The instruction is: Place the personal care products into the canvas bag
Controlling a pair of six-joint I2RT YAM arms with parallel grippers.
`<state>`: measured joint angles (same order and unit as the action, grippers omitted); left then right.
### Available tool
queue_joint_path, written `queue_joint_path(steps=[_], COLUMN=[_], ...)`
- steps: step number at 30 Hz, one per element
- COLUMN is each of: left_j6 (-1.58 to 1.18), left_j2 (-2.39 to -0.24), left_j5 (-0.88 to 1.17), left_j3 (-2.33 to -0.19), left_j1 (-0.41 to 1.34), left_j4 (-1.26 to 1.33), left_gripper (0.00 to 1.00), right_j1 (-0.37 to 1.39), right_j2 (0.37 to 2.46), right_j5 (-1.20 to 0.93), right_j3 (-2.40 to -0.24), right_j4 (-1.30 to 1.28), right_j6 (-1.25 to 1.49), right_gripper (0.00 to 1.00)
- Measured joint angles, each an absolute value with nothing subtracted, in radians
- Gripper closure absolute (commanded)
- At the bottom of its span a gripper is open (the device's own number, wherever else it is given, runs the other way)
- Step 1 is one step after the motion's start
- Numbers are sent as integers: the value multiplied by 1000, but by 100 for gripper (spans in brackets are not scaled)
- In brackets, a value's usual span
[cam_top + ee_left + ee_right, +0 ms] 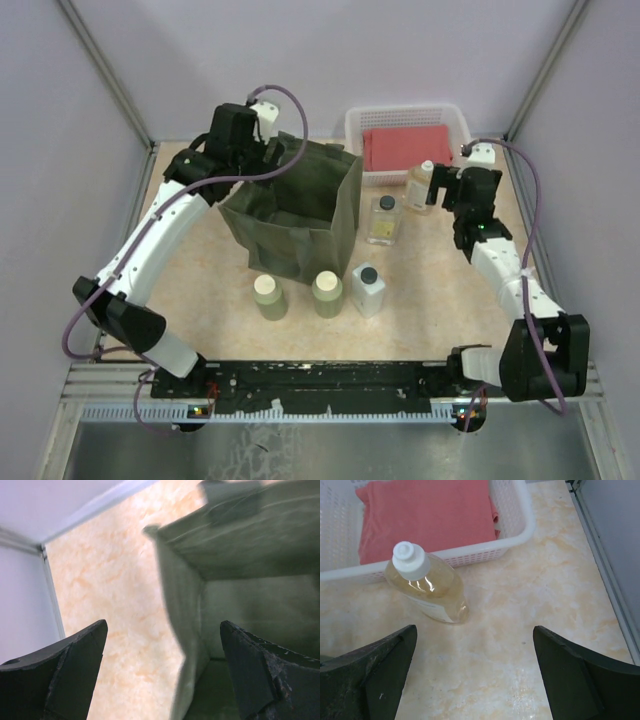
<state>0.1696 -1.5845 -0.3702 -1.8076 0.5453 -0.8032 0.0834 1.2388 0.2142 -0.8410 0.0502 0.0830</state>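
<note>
The olive-green canvas bag [300, 205] stands upright and open at the table's middle. In front of it stand two round olive bottles with cream caps [270, 297] [327, 294] and a white square bottle with a black cap [368, 290]. A clear yellowish bottle with a black cap [382, 220] stands right of the bag. Another with a white cap [421, 187] [427, 585] stands by the basket. My left gripper [258, 165] [162, 645] is open and straddles the bag's [240, 545] far-left wall. My right gripper [442, 188] [475, 650] is open and empty, just short of the white-capped bottle.
A white lattice basket [455, 122] [520, 535] holding a folded red cloth [405, 148] [425, 515] sits at the back right, close behind the white-capped bottle. Grey walls and metal rails [605, 560] bound the table.
</note>
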Motion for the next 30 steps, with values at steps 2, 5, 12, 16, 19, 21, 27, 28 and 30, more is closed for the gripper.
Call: queue_joint_path(steps=[2, 5, 12, 16, 19, 21, 27, 28, 30], left_j6=[163, 160, 157, 154, 152, 149, 146, 146, 145], left_j2=[-1570, -1547, -1528, -1514, -1502, -1493, -1464, -1460, -1454], left_j5=[-359, -329, -245, -183, -147, -130, -93, -91, -85], left_j3=[-1771, -1712, -1586, -1528, -1518, -1518, -1515, -1514, -1509], left_j1=[501, 440, 398, 384, 374, 373, 372, 371, 370], left_j4=[-807, -805, -750, -723, -713, -706, -689, -686, -681], left_gripper=[0, 0, 17, 36, 51, 61, 61, 61, 61], right_j1=[83, 84, 83, 84, 84, 84, 84, 84, 84], right_j2=[1239, 1238, 1277, 1388, 1472, 1528, 1652, 1668, 1693], right_j5=[209, 193, 155, 102, 67, 49, 32, 32, 32], right_j3=[-895, -951, -1082, -1194, -1231, -1244, -1252, -1252, -1252], right_j4=[-25, -124, -263, -269, -268, -270, -258, -247, -228], right_j6=[91, 109, 113, 97, 78, 60, -26, -43, -73], right_gripper=[1, 1, 1, 1, 1, 1, 1, 1, 1])
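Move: The upright edge of the canvas bag's left rim lies about 3 cm left of the left hand and some 7 cm below it; the middle of the bag's mouth is about 7 cm right, 3 cm back and 8 cm down. From the right hand, the amber bottle with the white cap stands about 9 cm ahead, 5 cm left and 12 cm below. The white basket's middle is some 11 cm beyond that bottle, 2 cm farther left; the clear black-capped bottle is 8 cm left of it and 5 cm nearer. Left and down over the bag's side goes the left hand, about 5 cm over and nearly 8 down, its open fingers straddling the rim; they then close to roughly a third and pinch the cloth as the hand lifts 2 cm. The right hand first rises a few centimetres, then swings forward and left and sinks about 10 cm to the amber bottle, tipping some 20 degrees further down, fingers kept wide open. ##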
